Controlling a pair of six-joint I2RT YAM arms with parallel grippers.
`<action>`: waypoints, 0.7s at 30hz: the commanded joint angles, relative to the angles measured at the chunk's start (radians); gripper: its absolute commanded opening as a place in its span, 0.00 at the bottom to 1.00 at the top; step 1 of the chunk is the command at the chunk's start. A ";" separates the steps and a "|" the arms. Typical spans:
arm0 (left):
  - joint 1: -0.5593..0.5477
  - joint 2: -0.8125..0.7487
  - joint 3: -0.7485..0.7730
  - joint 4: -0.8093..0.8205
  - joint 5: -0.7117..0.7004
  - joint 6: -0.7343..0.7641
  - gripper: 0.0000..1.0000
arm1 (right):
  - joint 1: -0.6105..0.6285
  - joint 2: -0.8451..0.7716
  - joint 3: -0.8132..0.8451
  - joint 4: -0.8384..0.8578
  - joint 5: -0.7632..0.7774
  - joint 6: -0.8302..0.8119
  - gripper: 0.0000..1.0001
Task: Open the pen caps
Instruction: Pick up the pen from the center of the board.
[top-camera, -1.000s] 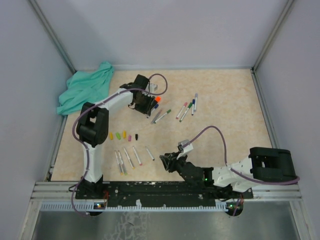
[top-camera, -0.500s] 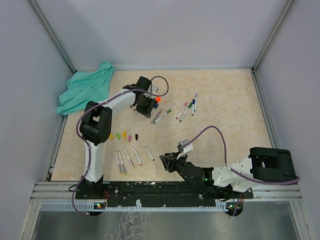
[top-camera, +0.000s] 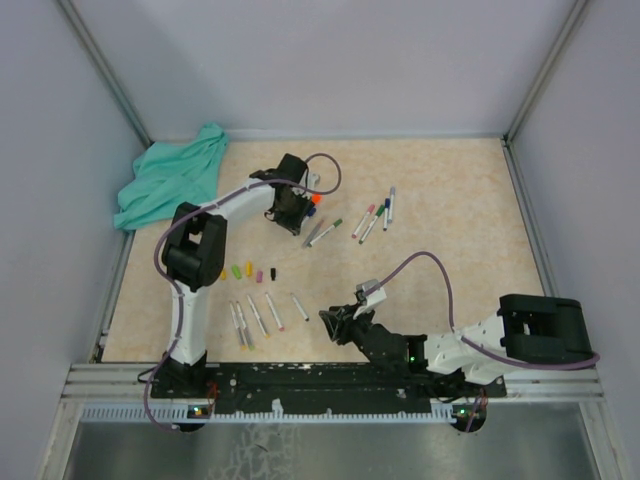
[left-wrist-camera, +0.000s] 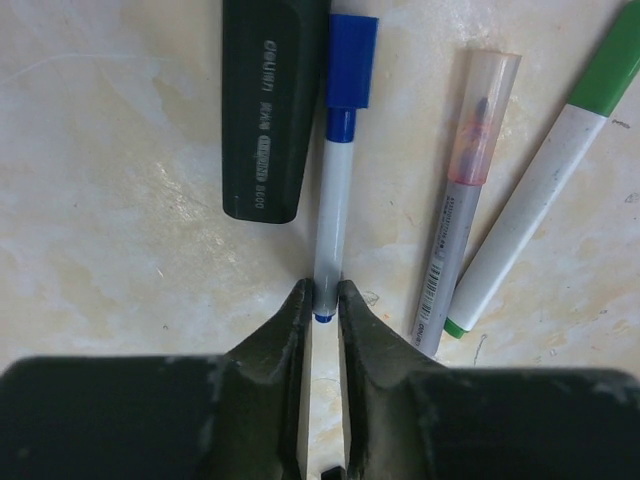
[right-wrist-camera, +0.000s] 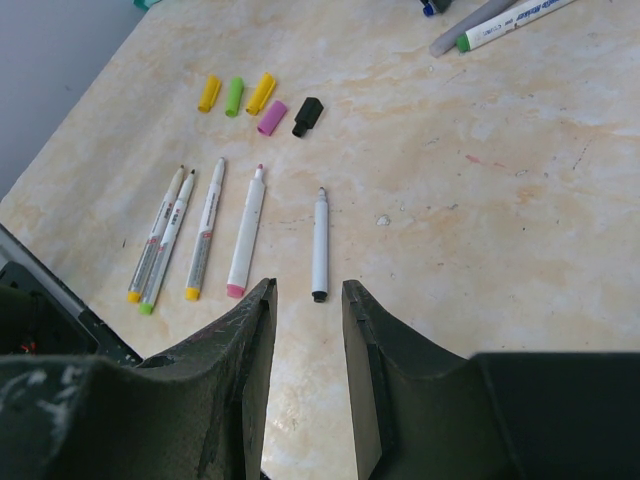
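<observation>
My left gripper (left-wrist-camera: 323, 300) is shut on the bare tail end of a white pen (left-wrist-camera: 330, 220) that lies on the table with its blue cap (left-wrist-camera: 350, 60) on. In the top view the left gripper (top-camera: 292, 210) is at the far middle, beside the orange cap (top-camera: 314, 199). Several loose pen caps lie in a row: yellow (right-wrist-camera: 209, 92), green (right-wrist-camera: 234, 96), yellow (right-wrist-camera: 261, 93), pink (right-wrist-camera: 271, 117) and black (right-wrist-camera: 307, 116). My right gripper (right-wrist-camera: 305, 300) is open and empty, just short of an uncapped pen (right-wrist-camera: 320, 245).
A black marker body (left-wrist-camera: 270, 110) lies left of the held pen. A grey clear-capped pen (left-wrist-camera: 470, 190) and a green-capped pen (left-wrist-camera: 540, 210) lie to its right. Several capped pens (top-camera: 375, 215) lie farther right. Several uncapped pens (top-camera: 260, 315) lie near the front, and a teal cloth (top-camera: 170, 180) is at the far left.
My left gripper has moved slightly down and closed on the pen by the orange cap. The right arm has not moved.
</observation>
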 joint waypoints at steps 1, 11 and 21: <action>-0.010 0.023 0.026 -0.035 -0.008 0.009 0.16 | 0.013 -0.002 0.021 0.061 0.043 -0.009 0.33; -0.010 -0.091 0.011 -0.028 0.025 -0.004 0.00 | 0.013 -0.004 0.017 0.066 0.041 -0.010 0.33; -0.006 -0.381 -0.123 0.102 0.174 -0.005 0.00 | 0.036 -0.016 -0.016 0.295 0.023 -0.150 0.33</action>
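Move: The blue-capped pen has its butt end already between the left hand's open fingers. Its middle lies about 3 cm ahead and 2 cm to the right, down at fingertip height. The black highlighter is some 7 cm ahead and 2 cm right, the grey pen level with the hand and 4 cm right, and the green-capped pen also level, about 6 cm right. From the right hand, the blue-capped pen is roughly 27 cm ahead, 4 cm left and 8 cm lower. The butt of the blue-capped pen is pinched as the left fingers close the rest of the way, the hand staying almost in place. The hand then lifts, gathering speed, about 8 cm straight up with only a slight drift back and to the right. The wrist tilts some 10 degrees and the grip stays shut. ##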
